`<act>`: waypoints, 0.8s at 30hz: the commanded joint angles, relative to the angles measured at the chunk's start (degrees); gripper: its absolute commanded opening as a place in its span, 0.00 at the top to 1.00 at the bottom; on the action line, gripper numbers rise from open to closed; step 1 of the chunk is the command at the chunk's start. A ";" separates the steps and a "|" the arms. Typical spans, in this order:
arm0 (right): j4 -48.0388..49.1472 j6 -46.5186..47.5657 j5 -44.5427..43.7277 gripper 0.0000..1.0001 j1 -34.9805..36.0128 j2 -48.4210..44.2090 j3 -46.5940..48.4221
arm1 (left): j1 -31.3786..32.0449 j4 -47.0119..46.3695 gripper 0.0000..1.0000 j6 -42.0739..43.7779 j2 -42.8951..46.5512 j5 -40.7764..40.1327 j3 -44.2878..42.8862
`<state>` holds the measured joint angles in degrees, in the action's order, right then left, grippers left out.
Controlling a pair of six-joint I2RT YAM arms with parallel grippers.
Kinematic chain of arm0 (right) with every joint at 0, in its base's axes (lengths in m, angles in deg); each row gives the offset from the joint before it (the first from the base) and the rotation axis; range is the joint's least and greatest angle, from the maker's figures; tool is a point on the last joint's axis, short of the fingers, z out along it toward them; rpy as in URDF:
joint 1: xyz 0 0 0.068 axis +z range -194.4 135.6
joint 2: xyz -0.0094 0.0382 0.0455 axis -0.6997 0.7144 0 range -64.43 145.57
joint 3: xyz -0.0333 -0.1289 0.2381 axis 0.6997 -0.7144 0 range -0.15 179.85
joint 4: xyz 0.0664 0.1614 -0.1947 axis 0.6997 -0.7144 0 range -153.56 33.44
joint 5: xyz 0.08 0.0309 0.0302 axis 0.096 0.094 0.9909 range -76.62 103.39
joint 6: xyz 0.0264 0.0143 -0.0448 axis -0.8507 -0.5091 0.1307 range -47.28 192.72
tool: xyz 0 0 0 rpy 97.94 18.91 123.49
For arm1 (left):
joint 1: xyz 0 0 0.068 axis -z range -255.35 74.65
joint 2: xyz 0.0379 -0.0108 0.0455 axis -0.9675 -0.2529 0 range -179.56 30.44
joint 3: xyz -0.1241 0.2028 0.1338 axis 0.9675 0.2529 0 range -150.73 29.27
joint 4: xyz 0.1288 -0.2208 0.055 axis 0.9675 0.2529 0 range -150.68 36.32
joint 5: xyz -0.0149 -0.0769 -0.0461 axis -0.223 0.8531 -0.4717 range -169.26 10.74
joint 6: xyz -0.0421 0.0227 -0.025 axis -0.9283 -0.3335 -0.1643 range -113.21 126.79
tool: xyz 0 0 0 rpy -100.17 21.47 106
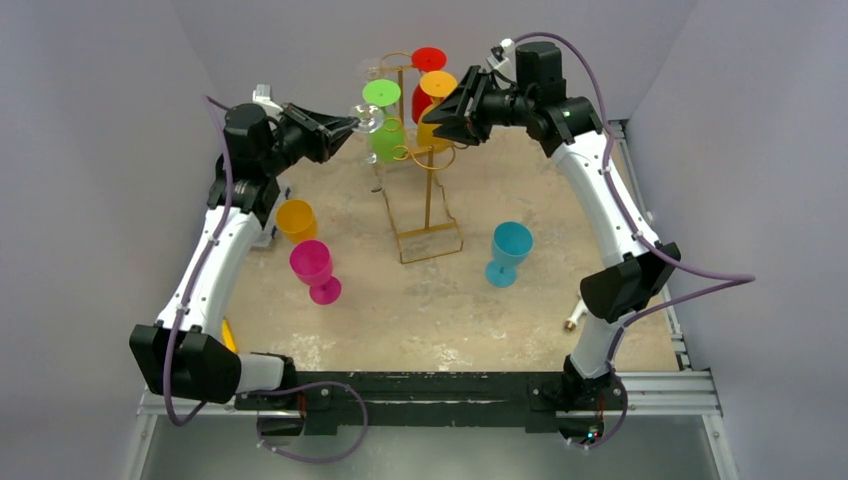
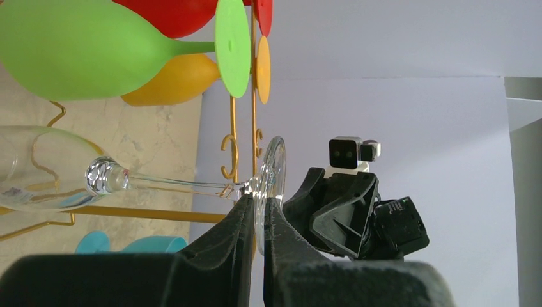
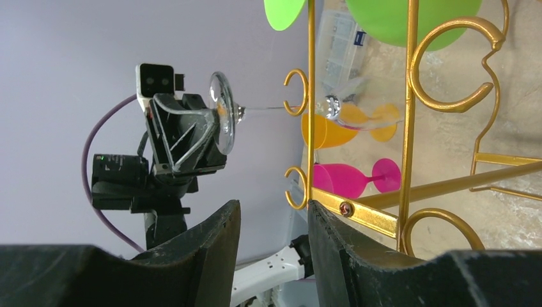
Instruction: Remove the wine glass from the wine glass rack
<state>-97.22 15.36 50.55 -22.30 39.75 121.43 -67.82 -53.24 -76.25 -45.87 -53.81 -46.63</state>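
Note:
A clear wine glass point(image 1: 366, 117) hangs upside down at the left of the gold wine glass rack point(image 1: 430, 240). My left gripper point(image 1: 345, 127) is shut on the glass's round foot point(image 2: 271, 179), pinching its rim between both fingers point(image 2: 240, 224). The stem point(image 2: 172, 185) and bowl point(image 2: 38, 169) hang down below the foot. In the right wrist view the stem point(image 3: 268, 109) crosses a curled hook point(image 3: 297, 93); I cannot tell whether they touch. My right gripper point(image 1: 435, 115) is open and empty point(image 3: 273, 208) beside the rack's gold bar point(image 3: 409, 128).
Green point(image 1: 385, 130), red point(image 1: 428, 62) and orange point(image 1: 435, 90) glasses hang on the rack. An orange cup point(image 1: 296, 220), a pink glass point(image 1: 315, 270) and a teal glass point(image 1: 509, 250) stand on the table. A small object point(image 1: 575, 320) lies by the right arm.

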 commanded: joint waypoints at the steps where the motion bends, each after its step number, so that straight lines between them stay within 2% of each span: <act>1: 0.49 0.67 1.54 0.57 0.08 -2.07 3.64 | -1.31 -2.45 1.00 2.95 4.70 2.42 0.49; 8: 0.92 -0.86 2.01 0.57 0.09 -2.49 3.96 | -2.66 -1.43 1.00 3.21 7.68 3.83 1.57; 16: -3.82 -1.24 2.18 0.56 0.08 -1.62 7.64 | -3.72 0.85 1.00 5.40 11.24 5.87 1.15; 24: -5.04 -2.22 3.15 0.53 0.06 -2.02 8.49 | -3.82 -1.31 1.00 7.64 14.50 9.55 1.97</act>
<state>-100.61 13.87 52.10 -22.30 39.73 127.24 -71.19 -49.02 -71.03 -34.02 -47.89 -44.09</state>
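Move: The clear wine glass hangs mouth-down from the left fingers, its middle roughly 10 cm below them and 2 cm to their right. It is headed for open space about 10 cm back and 2 cm left, some 5 cm up. The rack's emptied hook is about 5 cm right, 1 cm ahead and 5 cm below; the green glass is some 6 cm ahead, 4 cm right and 13 cm below. From the right hand, the clear glass lies about 12 cm left, level in reach, 9 cm below. The clear wine glass, already free of its hook and still pinched by the foot, is carried back towards the robot about 6 to 7 cm by the left hand, rising some 3 to 4 cm and edging slightly left, away from the rack; that wrist tips its fingers up by not quite 10 degrees. The right hand, empty and half open, rises about 3 cm beside the rack. ##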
